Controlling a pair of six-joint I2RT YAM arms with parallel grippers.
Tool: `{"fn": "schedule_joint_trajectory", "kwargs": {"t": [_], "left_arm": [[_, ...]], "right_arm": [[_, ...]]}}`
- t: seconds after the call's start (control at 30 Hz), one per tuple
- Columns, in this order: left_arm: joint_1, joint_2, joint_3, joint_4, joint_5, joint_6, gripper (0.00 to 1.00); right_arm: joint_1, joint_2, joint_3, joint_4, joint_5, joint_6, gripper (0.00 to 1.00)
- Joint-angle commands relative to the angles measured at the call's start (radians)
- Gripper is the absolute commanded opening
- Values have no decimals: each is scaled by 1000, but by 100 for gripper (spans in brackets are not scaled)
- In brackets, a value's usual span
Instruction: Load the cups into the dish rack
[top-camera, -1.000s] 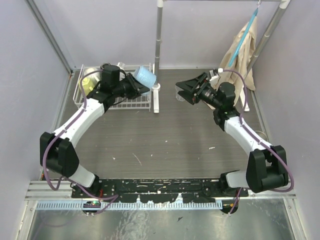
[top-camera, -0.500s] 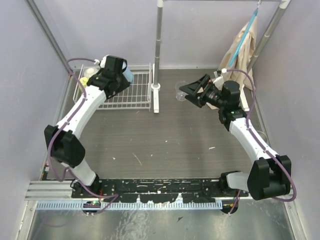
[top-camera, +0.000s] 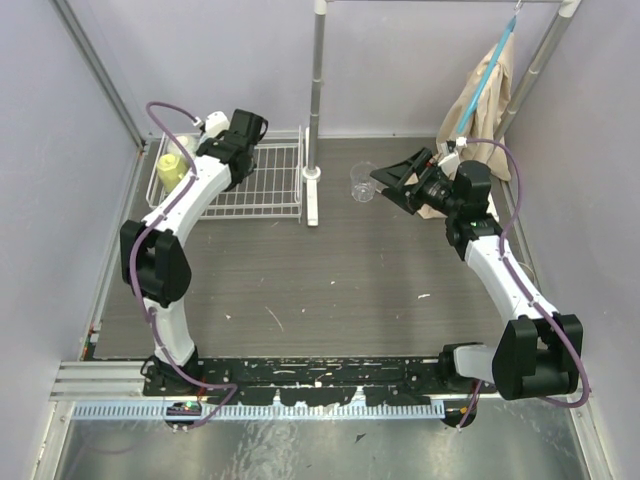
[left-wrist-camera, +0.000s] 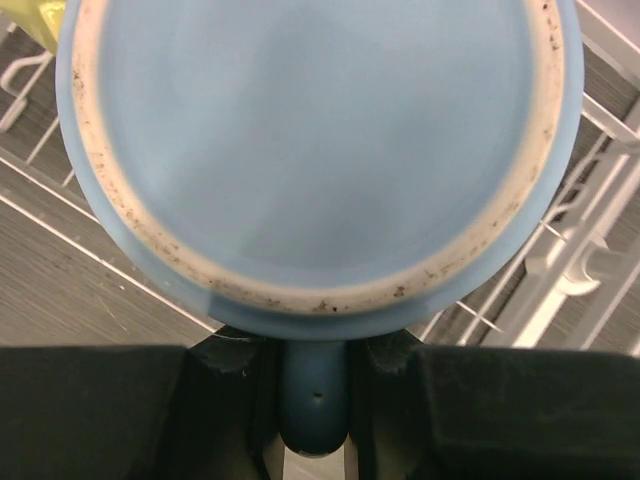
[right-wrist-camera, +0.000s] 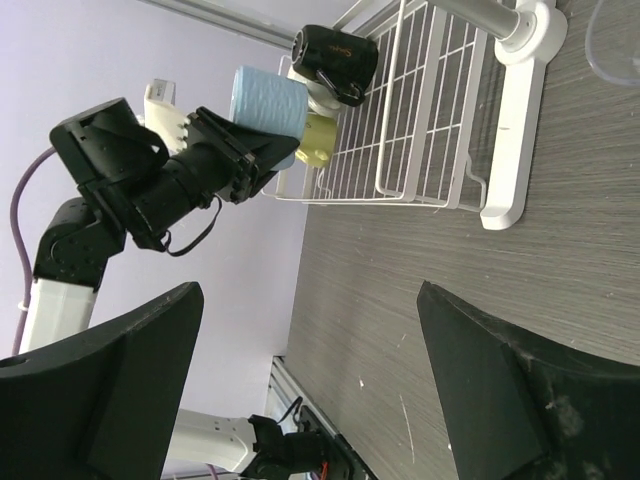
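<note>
My left gripper (left-wrist-camera: 313, 362) is shut on the handle of the light blue mug (left-wrist-camera: 318, 150), whose base fills the left wrist view. From the right wrist view, that mug (right-wrist-camera: 268, 104) hangs over the far left part of the white wire dish rack (right-wrist-camera: 425, 120), beside the black mug (right-wrist-camera: 335, 56) and the yellow mug (right-wrist-camera: 318, 140) in it. From above, the left gripper (top-camera: 243, 131) is over the rack (top-camera: 270, 190), near the yellow mug (top-camera: 170, 168). The clear glass (top-camera: 362, 182) stands on the table, just left of my open, empty right gripper (top-camera: 393, 187).
An upright white-grey pole (top-camera: 316, 90) on a long foot (top-camera: 312, 205) stands between the rack and the glass. A beige towel (top-camera: 482, 95) hangs at the back right. Purple walls close in both sides.
The left arm has swung the light blue mug from beside the pole to over the rack's back left. The right gripper has opened wider and pulled back right, off the glass.
</note>
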Motion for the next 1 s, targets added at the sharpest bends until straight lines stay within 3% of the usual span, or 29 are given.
{"fn": "schedule_joint_trajectory", "kwargs": {"t": [0.0, 0.6, 0.97], "left_arm": [[20, 14, 64, 63, -147, -12, 0], [70, 88, -10, 122, -145, -56, 0], [69, 71, -144, 284, -113, -22, 0]], "right_arm": [[-14, -23, 9, 23, -19, -26, 94], [-44, 32, 2, 29, -36, -30, 94], [-46, 39, -14, 33, -39, -27, 94]]}}
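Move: The blue cup already hangs by its handle in the left gripper; its free spot in the dish rack lies about 8 cm to the left, 2 cm ahead and roughly 9 cm below. The black cup sits some 4 cm farther out than that spot. The yellow cup is about 15 cm to the hand's left and 3 cm back, the white cup 14 cm left and 2 cm ahead. From the right hand the spot is about 40 cm left, 14 cm ahead and well below. Bring the left gripper down about 8 cm towards the gap beside the loaded cups, keeping the pinch on the blue cup's handle. Slant left and slightly forward on the way down, some 4 cm to the left in all, then finish with a steeper drop that eases back a little; let the wrist turn only slightly counter-clockwise. ##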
